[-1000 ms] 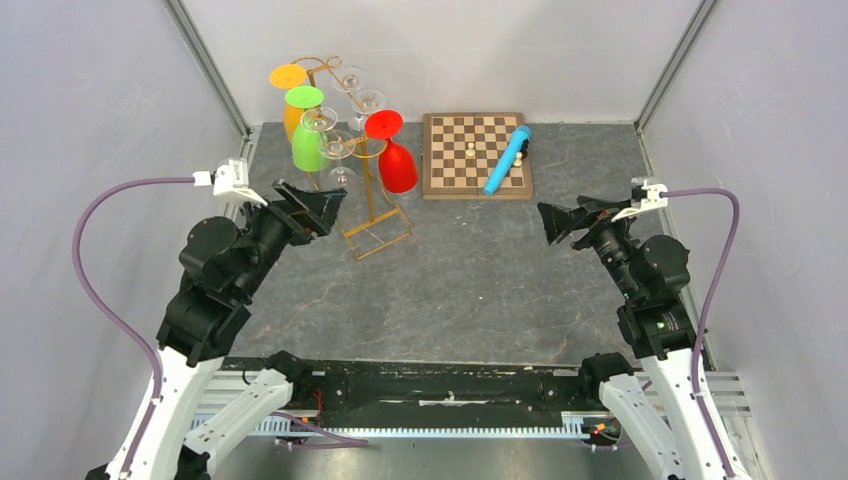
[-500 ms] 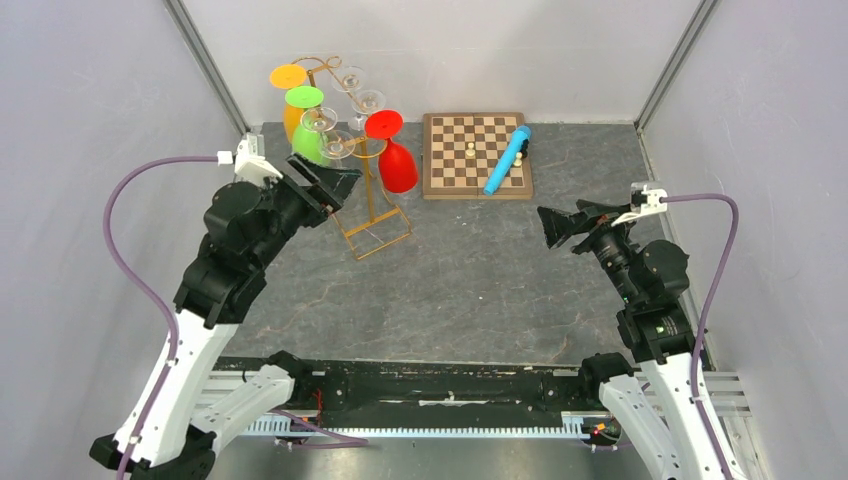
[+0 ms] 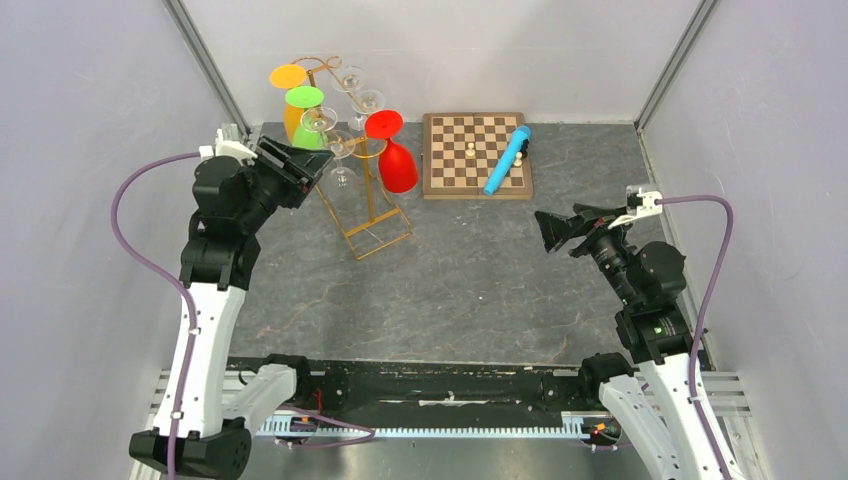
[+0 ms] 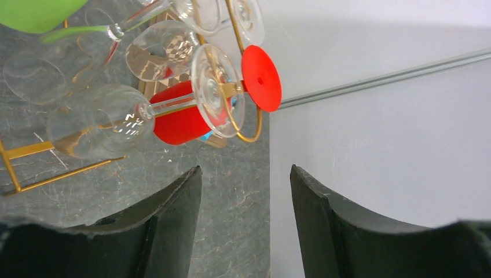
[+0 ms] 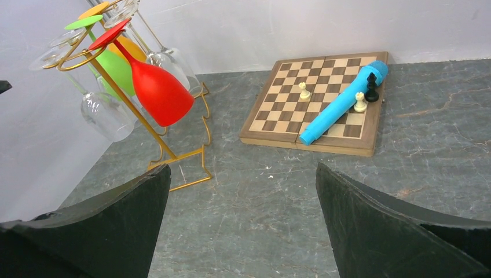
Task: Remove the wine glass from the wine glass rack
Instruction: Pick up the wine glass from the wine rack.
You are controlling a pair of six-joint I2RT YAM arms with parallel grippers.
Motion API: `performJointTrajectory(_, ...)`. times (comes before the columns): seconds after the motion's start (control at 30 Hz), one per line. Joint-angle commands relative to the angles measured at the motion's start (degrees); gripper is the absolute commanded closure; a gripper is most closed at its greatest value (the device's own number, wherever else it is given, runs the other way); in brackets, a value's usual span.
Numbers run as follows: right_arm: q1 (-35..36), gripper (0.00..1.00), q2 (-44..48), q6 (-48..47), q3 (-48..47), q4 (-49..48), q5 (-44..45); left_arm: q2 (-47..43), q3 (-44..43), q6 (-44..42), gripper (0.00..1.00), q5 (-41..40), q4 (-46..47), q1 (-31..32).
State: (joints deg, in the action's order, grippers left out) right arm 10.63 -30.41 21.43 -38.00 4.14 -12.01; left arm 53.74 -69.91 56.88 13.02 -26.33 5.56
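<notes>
The gold wire wine glass rack (image 3: 371,190) stands at the back left, with wine glasses hanging bowl-down from its hooks: orange (image 3: 290,77), green (image 3: 305,145), red (image 3: 397,165) and several clear ones. My left gripper (image 3: 318,162) is raised beside the rack's left side, open, with nothing between its fingers. In the left wrist view, a clear wine glass (image 4: 98,127) and the red one (image 4: 182,119) lie just beyond the left gripper (image 4: 244,168), apart from it. My right gripper (image 3: 545,225) hovers open and empty at mid-right, and in its wrist view the rack (image 5: 139,119) is far off at the left.
A wooden chessboard (image 3: 476,155) lies at the back centre, with a blue cylinder (image 3: 507,160) and a few chess pieces on it. Grey enclosure walls stand close behind and left of the rack. A purple cable loops off each wrist.
My left arm has dipped slightly and swung toward the back left, up to the rack, and its jaws have narrowed a little. The right arm has barely moved.
</notes>
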Motion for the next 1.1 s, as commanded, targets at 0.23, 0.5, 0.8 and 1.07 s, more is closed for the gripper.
performJointTrajectory(0.23,-0.2,0.02,0.6,0.2,0.9,-1.7,-0.4,3.6,2.1,4.1,0.41,8.7,5.5,-7.2)
performJointTrajectory(0.5,-0.2,0.02,0.6,0.5,1.3,-1.9,-0.6,5.4,3.5,5.8,0.5,10.1,8.9,-9.1)
performJointTrajectory(0.8,-0.2,0.02,0.8,0.8,1.2,-1.7,-0.9,7.9,2.8,8.3,0.55,11.7,13.0,-9.1)
performJointTrajectory(1.07,-0.2,0.02,0.6,1.1,1.3,-1.7,-0.9,8.7,3.3,9.2,0.61,12.0,14.6,-9.0)
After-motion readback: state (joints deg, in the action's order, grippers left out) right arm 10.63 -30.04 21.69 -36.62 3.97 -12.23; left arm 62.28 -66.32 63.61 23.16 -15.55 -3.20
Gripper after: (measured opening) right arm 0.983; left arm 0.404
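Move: The foot of the nearest clear wine glass, hanging upside down on the rack, is some 6 cm ahead of the left hand, about level with it sideways and 2 cm lower. The second clear glass's foot sits roughly 5 cm beyond that foot and 4 cm to its left; the red glass's foot is about 5 cm beyond it and 7 cm to its right. From the right hand, the nearest clear foot lies about 41 cm left, 11 cm ahead and 5 cm up. No clear touch yet: the left hand heads for the foot of the nearest clear glass, about 5 cm forward, with some 3 cm down, mostly early on, and 2 cm left. It rolls a little, its left side dipping under 10 degrees, while the fingers, one above the other, narrow from about two-thirds open to 40 percent, bringing their tips around the level of the foot's near edge. ##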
